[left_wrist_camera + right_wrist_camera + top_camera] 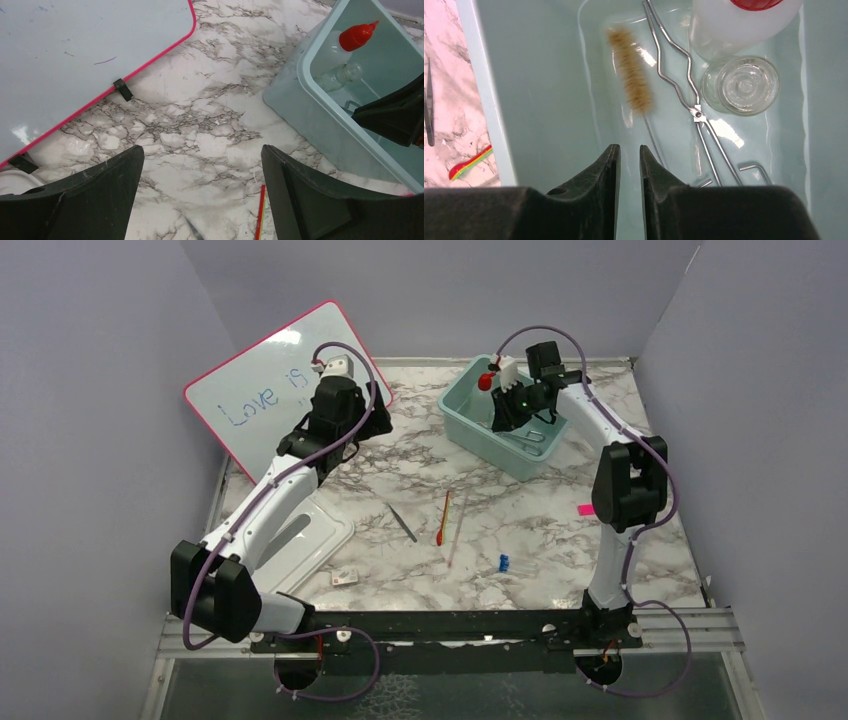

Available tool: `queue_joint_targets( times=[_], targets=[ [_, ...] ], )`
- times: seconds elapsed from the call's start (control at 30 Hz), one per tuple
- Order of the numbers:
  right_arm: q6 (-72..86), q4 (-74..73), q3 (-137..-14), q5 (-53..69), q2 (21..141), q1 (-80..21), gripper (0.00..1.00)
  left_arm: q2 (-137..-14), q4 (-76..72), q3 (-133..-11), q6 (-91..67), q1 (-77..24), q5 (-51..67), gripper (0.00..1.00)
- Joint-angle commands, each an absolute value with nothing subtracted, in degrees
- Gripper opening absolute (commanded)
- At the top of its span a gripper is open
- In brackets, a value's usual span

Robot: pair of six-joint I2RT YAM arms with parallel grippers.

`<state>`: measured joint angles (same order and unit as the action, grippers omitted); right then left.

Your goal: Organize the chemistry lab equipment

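A teal bin [468, 430] stands at the back right of the marble table. Inside it lie a brown-bristle brush [631, 75], metal scissor-like forceps [681, 85], a clear squeeze bottle [744, 22] with a red nozzle cap [356, 36] and a round glass piece [742, 85]. My right gripper [629, 150] hangs inside the bin, open by a narrow gap with nothing in it, just short of the brush's wire handle. My left gripper [202, 155] is wide open and empty above the table near the whiteboard. Tweezers [403, 523], a thin red stick [444, 517] and a clear rod [458, 530] lie mid-table.
The pink-framed whiteboard [270, 380] leans at the back left. A white tray [315, 535] lies under the left arm. A small blue piece [504, 562], a pink scrap [585, 509] and a small flat item [344, 579] lie near the front.
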<state>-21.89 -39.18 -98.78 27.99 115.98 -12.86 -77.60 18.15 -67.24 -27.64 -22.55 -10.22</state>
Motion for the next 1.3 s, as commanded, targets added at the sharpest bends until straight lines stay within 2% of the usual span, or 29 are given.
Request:
queue_joint_targets(
  times=[0.0,0.37,0.53,0.7,0.97,1.27],
  targets=[
    [-20.87,-39.51,-99.62,28.33,115.27,-13.18,0.27,-77.83,17.55,-66.62,-28.63,-21.77,-7.64,0.90],
    [-6.03,-30.55,-94.98,21.02,100.53,-16.65,0.39,-75.42,18.06,-61.40,-31.24,-21.01,-6.07,0.89],
    [1.36,-26.62,-89.22,9.49,93.82,-25.74,0.42,-72.62,19.25,-56.83,-34.17,-20.75,-7.09,0.86],
    [9.51,-22.03,-80.95,1.94,90.22,-38.04,0.43,-67.03,21.75,-54.94,-35.55,-20.40,-15.28,0.85],
    [18.33,-23.02,-76.54,-4.43,98.08,-54.20,0.53,-56.51,23.58,-53.98,-32.96,-20.21,-25.66,0.86],
    [22.89,-26.80,-83.50,-8.32,112.58,-59.85,0.54,-54.27,23.92,-54.15,-30.83,-20.30,-27.89,0.87]
  ],
)
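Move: The right hand is low inside the bin. The tweezers lie on the table about 21 cm back and 24 cm left of it, some 9 cm lower. The red spoon is about 10 cm right of the tweezers, level with them, and the small white box some 13 cm left of them and 12 cm nearer the base. From the left hand, the tweezers are about 15 cm back, 4 cm right and 20 cm down. Right hand rises from the bin, swings some 30 cm back-left, opening, and sinks towards the tweezers; left hand withdraws back-left. ##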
